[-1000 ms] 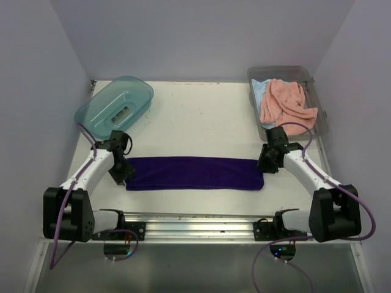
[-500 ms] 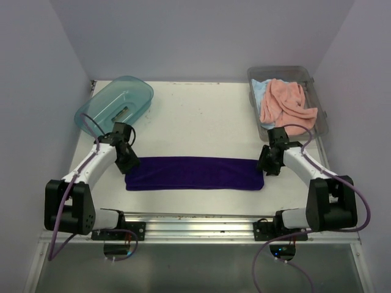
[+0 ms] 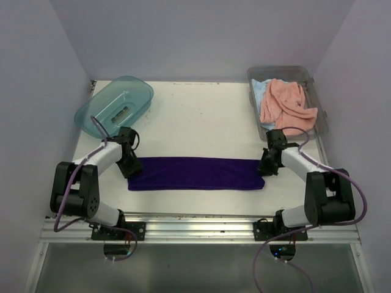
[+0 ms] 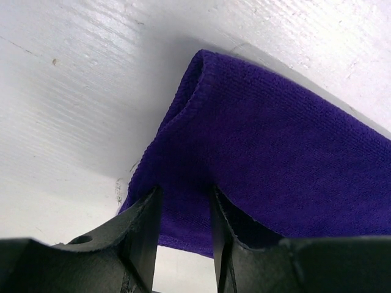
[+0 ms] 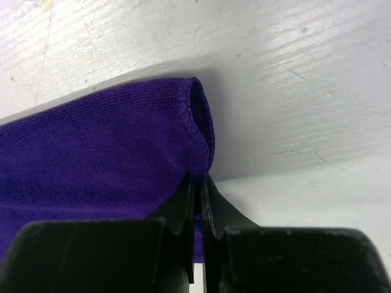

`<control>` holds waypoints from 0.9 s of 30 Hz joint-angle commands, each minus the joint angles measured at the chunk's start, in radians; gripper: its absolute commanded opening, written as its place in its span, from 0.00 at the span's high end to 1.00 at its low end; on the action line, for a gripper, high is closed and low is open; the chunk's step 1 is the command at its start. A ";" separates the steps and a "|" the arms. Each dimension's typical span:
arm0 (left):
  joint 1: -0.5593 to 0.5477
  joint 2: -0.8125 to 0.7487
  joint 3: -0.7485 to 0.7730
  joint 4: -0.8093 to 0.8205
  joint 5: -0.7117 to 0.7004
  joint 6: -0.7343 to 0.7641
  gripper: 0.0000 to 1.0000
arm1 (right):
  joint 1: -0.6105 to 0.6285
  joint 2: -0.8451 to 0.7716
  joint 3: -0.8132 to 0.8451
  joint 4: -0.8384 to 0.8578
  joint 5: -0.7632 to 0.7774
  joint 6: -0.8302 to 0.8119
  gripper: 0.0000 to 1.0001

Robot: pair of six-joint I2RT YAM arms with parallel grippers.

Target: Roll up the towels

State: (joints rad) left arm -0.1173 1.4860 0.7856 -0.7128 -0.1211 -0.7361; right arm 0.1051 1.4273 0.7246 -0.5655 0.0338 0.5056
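Observation:
The dark purple towel [image 3: 195, 173] lies folded in a long strip across the table's front half. My left gripper [image 3: 131, 166] is at its left end. In the left wrist view the left gripper [image 4: 184, 195] is open, its fingers [image 4: 143, 226] straddling the purple towel [image 4: 275, 159] near its corner. My right gripper [image 3: 266, 165] is at the strip's right end. In the right wrist view the right gripper [image 5: 197, 180] is shut on the towel's hemmed edge [image 5: 198, 137]. The salmon pink towel [image 3: 284, 101] and light blue towel [image 3: 259, 90] lie bunched in the bin.
A clear grey plastic bin [image 3: 281, 69] stands at the back right, just beyond my right arm. A teal translucent tub [image 3: 116, 104] sits tilted at the back left, close behind my left arm. A metal rail [image 3: 195, 220] runs along the near edge.
My left gripper has slid right and slightly away, onto the towel's left end, with its arm folding back. The towel's left edge shifted a little right. The right gripper barely moved.

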 commanded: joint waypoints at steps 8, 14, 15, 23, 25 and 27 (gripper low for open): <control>-0.168 0.121 -0.006 0.139 0.076 -0.025 0.61 | -0.028 -0.247 0.002 -0.105 0.259 0.060 1.00; -0.287 0.186 0.040 0.177 0.117 -0.069 0.62 | -0.036 -0.340 0.085 -0.207 0.316 0.067 1.00; -0.303 0.194 0.056 0.176 0.117 -0.077 0.62 | -0.036 -0.346 0.096 -0.215 0.334 0.062 1.00; -0.397 0.252 0.154 0.165 0.126 -0.089 0.62 | -0.035 -0.415 0.246 -0.269 0.380 -0.015 1.00; -0.400 0.243 0.176 0.144 0.126 -0.083 0.61 | -0.022 -0.409 0.298 -0.281 0.342 -0.022 1.00; -0.401 0.220 0.204 0.121 0.104 -0.068 0.61 | 0.001 -0.386 0.331 -0.284 0.316 -0.024 1.00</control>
State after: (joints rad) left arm -0.5026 1.6745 0.9806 -0.6693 -0.0689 -0.7738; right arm 0.0811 1.0328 0.9791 -0.8310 0.3561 0.5098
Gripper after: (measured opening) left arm 0.390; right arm 0.026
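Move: The towel lies folded into a long strip across the table, its middle about 25 cm to the left hand's right and 2 cm ahead. That hand is down on its left end. From the right hand, already shut on the right end, the middle lies some 28 cm to the left and level. The grey bin stands roughly 32 cm ahead and 14 cm right of the right hand; the teal basket some 30 cm ahead and 13 cm left of the left hand. The towel's right end, kept pinched in the right fingers, is carried up about 16 cm and some 6 cm to the right, the wrist tipping the fingertips forward and outward. Meanwhile the left end is dragged along the table under the part-open left fingers, which stay low and slide about 12 cm right and slightly forward, the hand turning some 20 degrees clockwise. ##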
